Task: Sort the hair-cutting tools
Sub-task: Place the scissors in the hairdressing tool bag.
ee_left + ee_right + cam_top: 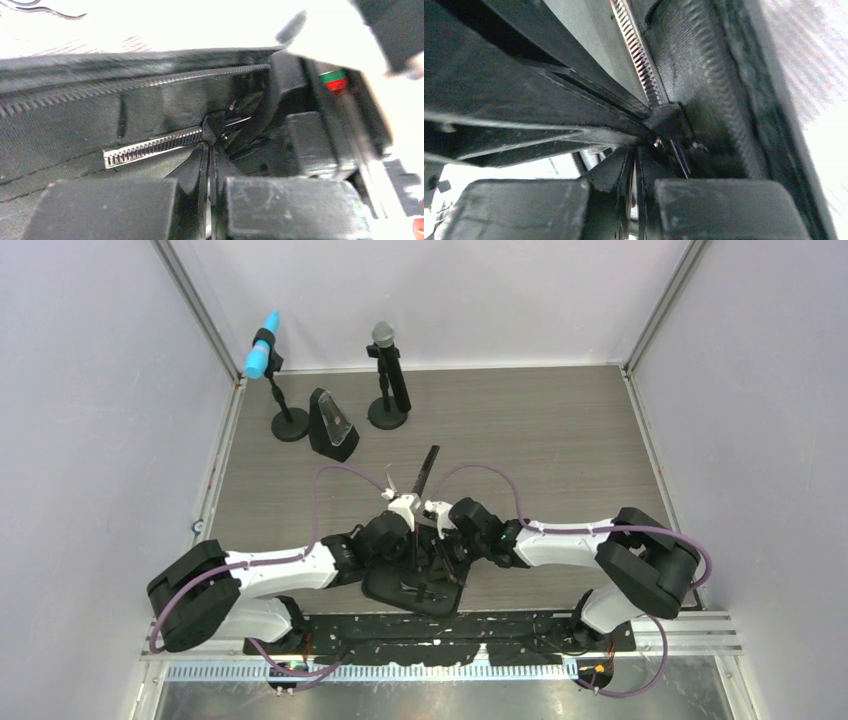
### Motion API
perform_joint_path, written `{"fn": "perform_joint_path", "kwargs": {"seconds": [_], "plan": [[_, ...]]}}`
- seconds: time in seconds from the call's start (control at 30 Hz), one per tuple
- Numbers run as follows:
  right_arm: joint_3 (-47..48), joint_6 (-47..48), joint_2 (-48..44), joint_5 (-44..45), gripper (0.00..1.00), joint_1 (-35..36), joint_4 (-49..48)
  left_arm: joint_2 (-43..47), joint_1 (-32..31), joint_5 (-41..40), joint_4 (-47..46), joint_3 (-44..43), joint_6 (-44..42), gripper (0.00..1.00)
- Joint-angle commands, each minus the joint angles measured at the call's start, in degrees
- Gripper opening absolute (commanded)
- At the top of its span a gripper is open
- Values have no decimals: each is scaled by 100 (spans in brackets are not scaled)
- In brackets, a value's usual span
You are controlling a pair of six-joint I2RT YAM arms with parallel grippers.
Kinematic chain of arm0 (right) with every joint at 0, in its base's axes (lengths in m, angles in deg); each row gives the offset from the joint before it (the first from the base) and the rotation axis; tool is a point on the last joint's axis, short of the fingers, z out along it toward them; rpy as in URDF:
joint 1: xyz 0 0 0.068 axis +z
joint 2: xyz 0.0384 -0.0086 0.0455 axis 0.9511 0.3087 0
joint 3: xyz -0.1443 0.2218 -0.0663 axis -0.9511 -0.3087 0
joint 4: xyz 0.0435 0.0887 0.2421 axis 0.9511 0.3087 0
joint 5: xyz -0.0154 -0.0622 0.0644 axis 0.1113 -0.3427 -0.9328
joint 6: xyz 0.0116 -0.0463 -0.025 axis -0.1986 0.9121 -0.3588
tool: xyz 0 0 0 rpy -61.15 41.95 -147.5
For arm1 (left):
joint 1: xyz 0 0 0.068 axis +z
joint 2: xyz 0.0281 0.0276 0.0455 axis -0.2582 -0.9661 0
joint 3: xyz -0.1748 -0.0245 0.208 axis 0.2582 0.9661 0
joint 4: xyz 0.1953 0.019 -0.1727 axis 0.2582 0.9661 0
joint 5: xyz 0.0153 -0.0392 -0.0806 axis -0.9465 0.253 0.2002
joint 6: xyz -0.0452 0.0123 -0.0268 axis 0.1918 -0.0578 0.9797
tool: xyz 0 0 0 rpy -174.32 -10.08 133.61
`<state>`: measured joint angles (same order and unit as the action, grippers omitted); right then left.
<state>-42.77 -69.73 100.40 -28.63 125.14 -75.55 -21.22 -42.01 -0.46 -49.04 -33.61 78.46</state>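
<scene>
A black zippered pouch (pixel 392 592) lies near the table's front edge, and both grippers meet over it. My left gripper (pixel 212 150) is shut, its tips pinching the pouch (pixel 75 125) at the black loop that holds a silver toothed tool. My right gripper (pixel 634 150) shows only a hairline slit between its jaws. Its tips sit just beside the black loop (pixel 668 120), and I cannot tell whether anything is pinched. A long black comb (pixel 429 466) lies on the table beyond the grippers. A small silver tool (pixel 389 480), likely scissors, lies beside it. The hair clips do not show.
Two microphones on round black bases stand at the back, one with a blue head (pixel 263 348) and one with a grey head (pixel 383 337). Between them is a dark wedge-shaped holder (pixel 333 426). Walls close in the grey wood-grain table (pixel 560 440) on three sides.
</scene>
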Motion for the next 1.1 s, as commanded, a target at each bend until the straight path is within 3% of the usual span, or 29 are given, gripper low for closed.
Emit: {"fn": "perform_joint_path", "kwargs": {"seconds": [0.0,0.2,0.43,0.53,1.07], "plan": [[206,-95,206,28,13,166,-39,354,2,-123,-856,-42,17,0],[177,-90,-324,206,15,172,73,288,2,-197,-682,-73,36,0],[463,443,-1463,924,35,164,1159,-64,2,-138,-462,-300,55,0],[543,739,-1698,1225,38,139,1517,-177,2,-124,-381,-392,59,0],[634,1022,-896,1563,40,-52,1342,-449,2,56,-344,-564,-20,0]]}}
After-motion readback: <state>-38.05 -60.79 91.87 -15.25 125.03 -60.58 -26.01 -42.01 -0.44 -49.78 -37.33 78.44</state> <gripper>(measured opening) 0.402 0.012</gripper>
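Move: The scissors lie across the bag under its strap, toothed blade to the left and rings to the right; their middle is only about 2 cm ahead of the right fingertips, 1 cm left and 1 cm below. From the left fingertips it is roughly 1 cm ahead, 2 cm right and 1 cm below. The bag's middle is some 6 cm left of the right hand and 2 cm back. Beyond the bag's far edge, a second pair of scissors lies about 16 cm ahead and 10 cm left of the right hand; the comb is 21 cm ahead and 5 cm left. Letting go at the scissors' handle side, the right fingers spread and lift about 8 cm, drift some 3 cm forward and 3 cm right, then drop about 5 cm towards the handle, tilting steeper, still open. The left fingers stay shut at the strap's near end, easing a centimetre or so right and forward. ##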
